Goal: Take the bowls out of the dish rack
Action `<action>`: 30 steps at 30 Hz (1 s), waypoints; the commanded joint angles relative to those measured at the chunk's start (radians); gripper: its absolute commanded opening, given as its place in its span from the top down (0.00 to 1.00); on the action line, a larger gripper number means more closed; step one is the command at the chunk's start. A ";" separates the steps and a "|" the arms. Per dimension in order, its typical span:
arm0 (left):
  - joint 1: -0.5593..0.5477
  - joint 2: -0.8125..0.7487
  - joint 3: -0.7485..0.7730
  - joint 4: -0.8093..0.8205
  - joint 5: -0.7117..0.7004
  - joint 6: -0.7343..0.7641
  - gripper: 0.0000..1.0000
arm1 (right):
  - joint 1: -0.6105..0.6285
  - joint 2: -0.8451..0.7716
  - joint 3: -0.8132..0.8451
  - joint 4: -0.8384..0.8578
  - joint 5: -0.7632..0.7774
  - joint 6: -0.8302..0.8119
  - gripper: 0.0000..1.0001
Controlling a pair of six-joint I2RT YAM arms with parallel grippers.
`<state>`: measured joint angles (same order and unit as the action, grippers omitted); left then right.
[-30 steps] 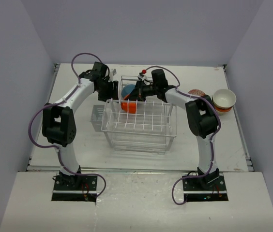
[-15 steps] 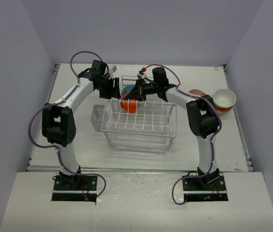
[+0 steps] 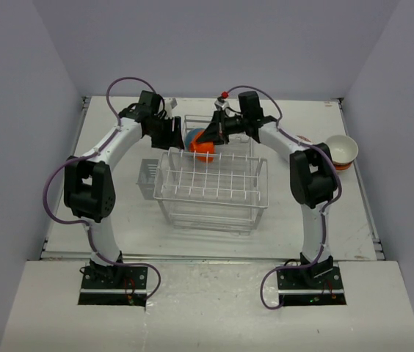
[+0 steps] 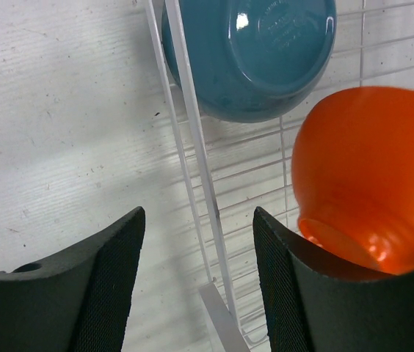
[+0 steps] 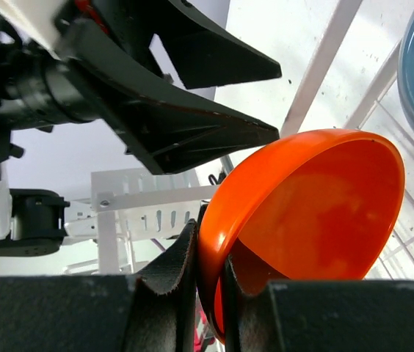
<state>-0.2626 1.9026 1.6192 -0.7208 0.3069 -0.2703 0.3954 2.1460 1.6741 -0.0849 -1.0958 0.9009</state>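
The white wire dish rack (image 3: 211,192) stands mid-table. My right gripper (image 3: 213,137) is shut on the rim of an orange bowl (image 3: 205,149) and holds it at the rack's far end; the rim sits pinched between its pads in the right wrist view (image 5: 302,213). A blue bowl (image 3: 193,136) stands on edge in the rack behind it, also in the left wrist view (image 4: 255,51). My left gripper (image 3: 172,136) is open and empty at the rack's far left corner, with a rack wire (image 4: 192,139) between its fingers. The orange bowl (image 4: 372,169) is at its right.
A cream bowl (image 3: 340,149) stacked on an orange one sits at the table's right side, with a speckled bowl (image 3: 298,140) beside it, partly hidden by my right arm. The side cutlery cup (image 3: 147,176) hangs on the rack's left.
My right gripper has lifted the orange bowl up and toward the back, not yet clear of the rack. My left gripper has stayed in place.
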 commanded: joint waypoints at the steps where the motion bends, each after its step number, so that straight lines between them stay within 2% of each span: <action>1: 0.006 -0.002 0.021 0.026 0.008 -0.009 0.38 | -0.032 -0.093 0.110 -0.087 -0.056 -0.077 1.00; 7: 0.008 -0.025 0.034 0.049 -0.008 -0.007 0.37 | -0.110 -0.143 0.234 -0.179 -0.049 -0.100 1.00; 12: 0.008 -0.042 0.090 0.086 -0.055 -0.032 0.34 | -0.243 -0.170 0.392 -0.395 0.056 -0.210 1.00; 13: 0.008 -0.042 0.099 0.093 -0.075 -0.033 0.34 | -0.285 -0.170 0.424 -0.500 0.139 -0.239 1.00; 15: 0.008 -0.040 0.134 0.096 -0.091 -0.040 0.33 | -0.322 -0.167 0.498 -0.600 0.244 -0.312 1.00; 16: 0.008 -0.037 0.148 0.087 -0.110 -0.040 0.33 | -0.351 -0.155 0.525 -0.724 0.399 -0.362 1.00; 18: 0.008 -0.022 0.178 0.072 -0.133 -0.038 0.33 | -0.360 -0.132 0.606 -0.846 0.607 -0.413 1.00; 19: 0.008 -0.008 0.206 0.054 -0.156 -0.038 0.33 | -0.362 -0.108 0.619 -0.933 0.764 -0.459 1.00; 23: 0.008 0.009 0.243 0.023 -0.200 -0.041 0.35 | -0.360 -0.095 0.544 -0.975 0.951 -0.510 1.00; 27: 0.006 0.006 0.235 0.026 -0.201 -0.046 0.35 | -0.360 -0.140 0.382 -0.897 1.051 -0.508 1.00; 30: 0.006 0.000 0.228 0.024 -0.206 -0.046 0.36 | -0.359 -0.130 0.349 -0.894 1.125 -0.511 1.00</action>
<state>-0.2623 1.9053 1.8290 -0.6979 0.1249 -0.3035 0.0364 2.0457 2.0274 -0.9771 -0.1310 0.4232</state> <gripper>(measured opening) 0.646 0.137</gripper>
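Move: The right fingers already hold the orange bowl by its rim. The pink patterned bowl it is going to lies about 32 cm to that hand's right, 6 cm farther out and 12 cm lower; the cream bowl stands some 14 cm to the right of the pink bowl and level with it, and the blue bowl about 8 cm straight ahead of the right hand, 10 cm lower. From the left hand the pink bowl is roughly 42 cm right, 4 cm ahead, 7 cm lower. Up and then in a fast sweep to its right, the right arm lifts the held orange bowl some 13 cm, arching forward. It carries it about 30 cm right towards the pink bowl, then sinks and draws back a little, the fingers swinging from pointing left to down-and-forward with their grip kept. The empty left hand, fingers still open, rises about 7 cm and goes 6 cm forward. ##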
